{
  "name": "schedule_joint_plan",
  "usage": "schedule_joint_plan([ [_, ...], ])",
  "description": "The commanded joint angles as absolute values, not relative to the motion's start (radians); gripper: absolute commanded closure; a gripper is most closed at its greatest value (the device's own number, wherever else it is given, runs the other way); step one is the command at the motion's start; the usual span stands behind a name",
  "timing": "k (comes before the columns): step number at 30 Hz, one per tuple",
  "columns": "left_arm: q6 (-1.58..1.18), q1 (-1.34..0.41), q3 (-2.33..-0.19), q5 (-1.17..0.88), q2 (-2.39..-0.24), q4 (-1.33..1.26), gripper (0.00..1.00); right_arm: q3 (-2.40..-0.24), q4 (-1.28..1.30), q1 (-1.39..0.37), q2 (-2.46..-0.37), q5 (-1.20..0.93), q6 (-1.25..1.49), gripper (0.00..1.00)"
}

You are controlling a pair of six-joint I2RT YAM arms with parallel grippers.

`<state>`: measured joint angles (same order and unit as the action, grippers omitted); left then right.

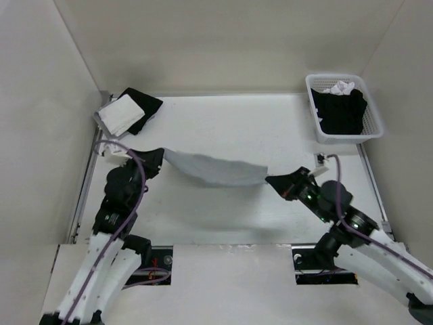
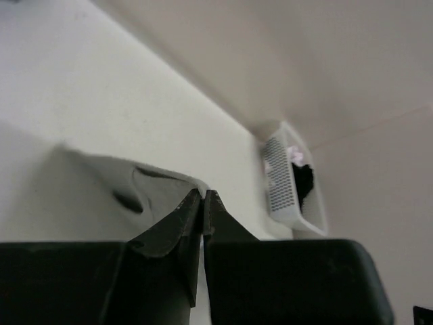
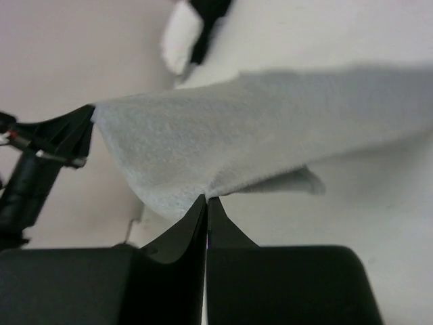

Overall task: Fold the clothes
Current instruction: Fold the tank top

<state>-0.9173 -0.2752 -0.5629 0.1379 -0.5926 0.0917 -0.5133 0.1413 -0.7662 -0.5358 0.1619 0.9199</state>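
Observation:
The clothes [image 1: 213,169], a light heather-grey knit top, hang stretched in a sagging band above the table's middle. My left gripper [image 1: 161,156] is shut on the left end of the fabric; in the left wrist view its tips [image 2: 203,195] pinch a grey edge [image 2: 108,183]. My right gripper [image 1: 270,181] is shut on the right end. In the right wrist view the grey cloth [image 3: 257,145] spreads away from its closed tips [image 3: 206,198] toward the left gripper [image 3: 81,128].
A white basket [image 1: 373,128] holding black garments and a white item stands at the back right, also visible in the left wrist view [image 2: 284,183]. A folded white cloth [image 1: 116,113] on a black garment [image 1: 145,101] lies at the back left. Walls enclose the table.

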Motion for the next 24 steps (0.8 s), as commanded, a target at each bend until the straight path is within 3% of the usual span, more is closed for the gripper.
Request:
schedule_joint_plan([
  [1, -0.874, -0.306, -0.682, 0.187, -0.436, 0.42, 1.0, -0.664, 0.515, -0.931, -0.399, 0.365, 0.934, 0.99],
  [4, -0.865, -0.34, -0.761, 0.207, -0.406, 0.489, 1.0, -0.754, 0.557, -1.089, -0.38, 0.469, 0.94, 0.99],
  [8, -0.847, -0.349, -0.778, 0.218, -0.475, 0.456, 0.99, -0.816, 0.517, -1.128, -0.463, 0.515, 0.865, 0.98],
  [11, -0.81, -0.331, -0.755, 0.218, -0.61, 0.353, 0.99, -0.815, 0.424, -0.945, -0.582, 0.399, 0.781, 0.98],
  [17, -0.814, -0.236, -0.759, 0.229, -1.065, 0.016, 0.98, -0.761, -0.002, -0.434, -1.01, -0.119, 0.747, 0.99],
  [24, -0.831, -0.176, -1.124, 0.184, -1.618, -0.077, 0.98, -1.11, -0.123, -0.24, -1.607, -0.281, 0.735, 0.99],
])
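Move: Both shut hands already hold the tank top in the air, its edge stretched between them. The laying spot on the bare table is about 18 cm ahead of the left hand and 1 cm left; from the right hand it is roughly 23 cm ahead, 3 cm right; some 23 cm below both. The folded pile is about 31 cm ahead of the left hand and 22 cm left, the basket some 38 cm ahead of the right hand and 37 cm right. Still pinching the tank top, both hands swing up and back 7 cm, then forward and down some 20. ##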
